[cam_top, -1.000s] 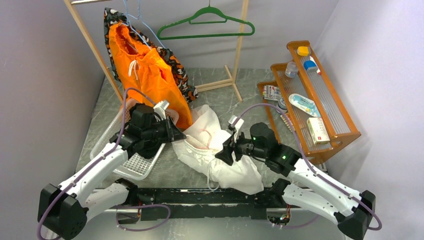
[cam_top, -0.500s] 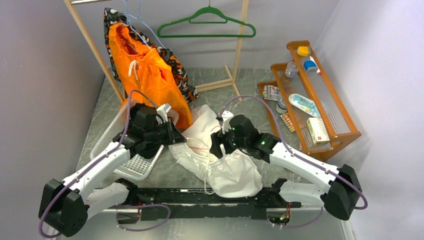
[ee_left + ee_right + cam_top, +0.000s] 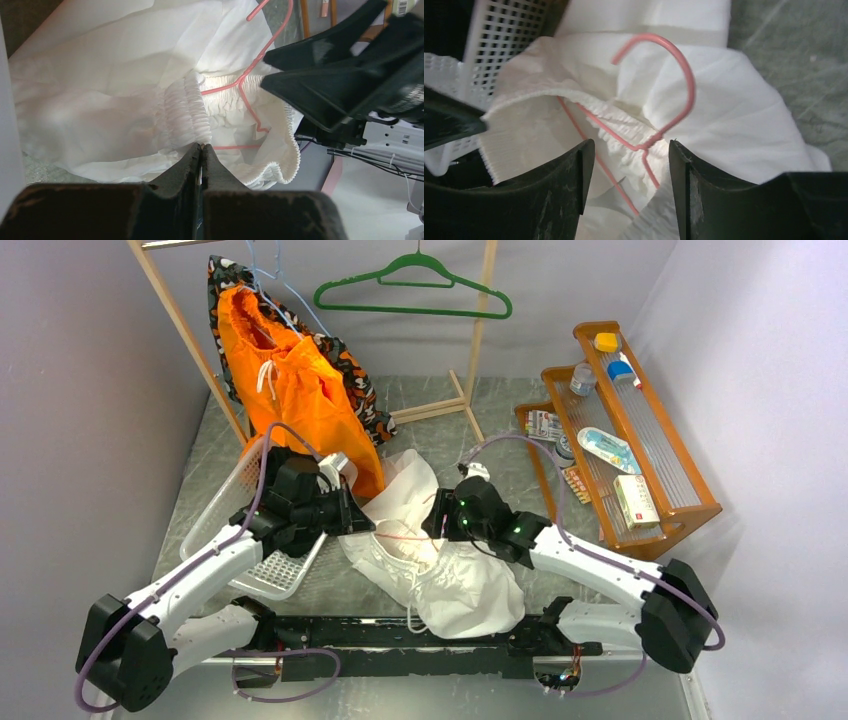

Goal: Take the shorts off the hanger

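The orange shorts (image 3: 300,390) hang on a pale wire hanger (image 3: 285,290) at the left of the wooden rack, close to my left gripper. My left gripper (image 3: 358,522) (image 3: 201,146) is shut, its tips pinching the gathered waistband of a white garment (image 3: 450,580) (image 3: 100,100) that lies on the table. A pink hanger (image 3: 250,75) (image 3: 686,80) sits inside that waistband. My right gripper (image 3: 437,523) (image 3: 629,145) is open just over the garment, with the pink hanger's neck between its fingers and not touching them.
A black patterned garment (image 3: 350,380) hangs behind the shorts. A bare green hanger (image 3: 415,290) hangs further right on the rack (image 3: 480,330). A white plastic basket (image 3: 270,570) lies under my left arm. A wooden shelf (image 3: 640,460) with small items stands on the right.
My right gripper has moved down over the white garment, up to the pink hanger's hook. My left gripper has barely moved, still shut on the fabric.
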Robot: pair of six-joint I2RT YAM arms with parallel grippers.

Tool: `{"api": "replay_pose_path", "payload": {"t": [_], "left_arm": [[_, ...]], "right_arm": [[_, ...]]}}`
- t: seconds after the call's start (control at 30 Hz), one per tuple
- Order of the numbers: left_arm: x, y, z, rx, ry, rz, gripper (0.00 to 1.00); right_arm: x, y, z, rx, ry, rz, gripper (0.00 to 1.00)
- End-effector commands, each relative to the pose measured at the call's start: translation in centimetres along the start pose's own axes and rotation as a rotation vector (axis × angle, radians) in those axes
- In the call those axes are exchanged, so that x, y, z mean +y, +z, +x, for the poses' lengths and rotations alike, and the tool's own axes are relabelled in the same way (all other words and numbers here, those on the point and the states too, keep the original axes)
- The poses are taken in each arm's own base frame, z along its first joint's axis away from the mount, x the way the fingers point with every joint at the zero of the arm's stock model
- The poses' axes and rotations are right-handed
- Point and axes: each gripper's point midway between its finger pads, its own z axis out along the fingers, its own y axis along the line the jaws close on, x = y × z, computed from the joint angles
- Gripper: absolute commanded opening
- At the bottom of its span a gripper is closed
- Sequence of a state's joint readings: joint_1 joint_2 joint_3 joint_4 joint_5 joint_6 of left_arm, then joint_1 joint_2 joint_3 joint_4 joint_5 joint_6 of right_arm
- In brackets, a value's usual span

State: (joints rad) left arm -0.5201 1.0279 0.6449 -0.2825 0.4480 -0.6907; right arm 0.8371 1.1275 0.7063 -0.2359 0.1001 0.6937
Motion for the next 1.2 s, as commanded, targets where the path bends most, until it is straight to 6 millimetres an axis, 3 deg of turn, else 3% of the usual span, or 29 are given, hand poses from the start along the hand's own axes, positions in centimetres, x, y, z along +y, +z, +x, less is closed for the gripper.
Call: {"api": "replay_pose_path", "payload": {"t": [0.0,0.1,0.2,0.4,0.47,0.53,0.63,0.93,1.07,1.17], "left_arm": [[-0.1,0.2,0.0,0.002,0.031,0.000,0.07],[-0.1,0.2,0.2,0.007,0.035,-0.005,0.07],[-0.1,0.2,0.2,0.003,0.033,-0.004,0.07],[-0.3,0.3,0.3,0.011,0.037,-0.004,0.07],[-0.2,0.2,0.1,0.007,0.040,-0.018,0.07],[-0.1,0.0,-0.1,0.000,0.044,-0.038,0.07],[0.1,-0.5,-0.6,-0.023,0.050,-0.070,0.07],[0.3,-1.5,-3.1,-0.105,0.052,-0.169,0.07],[2.2,-2.4,-5.1,-0.165,0.030,-0.344,0.07],[4.2,-3.1,-5.5,-0.174,-0.001,-0.477,0.07]], "right_arm": [[-1.0,2.0,1.4,-0.009,0.185,0.040,0.59],[-0.9,2.8,1.9,-0.010,0.213,0.013,0.60],[1.0,3.3,2.4,-0.013,0.182,-0.128,0.49],[2.3,4.0,1.7,-0.034,0.060,-0.202,0.17],[2.8,3.4,1.0,-0.051,0.003,-0.227,0.05],[3.3,2.2,0.0,-0.088,-0.050,-0.250,0.00],[3.9,-0.2,-1.1,-0.158,-0.140,-0.305,0.00],[5.3,-6.4,-1.4,-0.206,-0.430,-0.452,0.00],[4.9,-7.7,-0.8,-0.171,-0.517,-0.458,0.00],[3.9,-8.5,-1.7,-0.186,-0.551,-0.383,0.00]]}}
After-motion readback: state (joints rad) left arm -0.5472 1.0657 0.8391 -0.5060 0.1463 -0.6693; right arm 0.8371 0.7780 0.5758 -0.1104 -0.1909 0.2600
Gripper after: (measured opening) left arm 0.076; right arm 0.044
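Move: The neck of the pink hanger lies below the right hand's open fingers, about 3 cm to the left and some 5 cm down, neither ahead nor back. The white shorts' waistband opening is about 4 cm left, 3 cm back and 6 cm down from the right hand. From the left hand, already pinching the waistband's side, the neck is roughly 8 cm right, 2 cm ahead and 4 cm lower; the basket's middle is some 18 cm left, 2 cm ahead and 11 cm down. The right hand sinks a good 5 cm with open fingers, then shifts about 3 cm left while they close and pinch the thin pink hanger at its neck, and lifts it some 12 cm, drawing back and a little right while the fingers tilt upward and the hand turns counter-clockwise. The left hand keeps its pinch on the waistband, nearly still until the right has started to lift, then pulls it forward, left and slightly up, away from the hanger's neck towards the basket side, by about 5 cm, turning counter-clockwise too. ##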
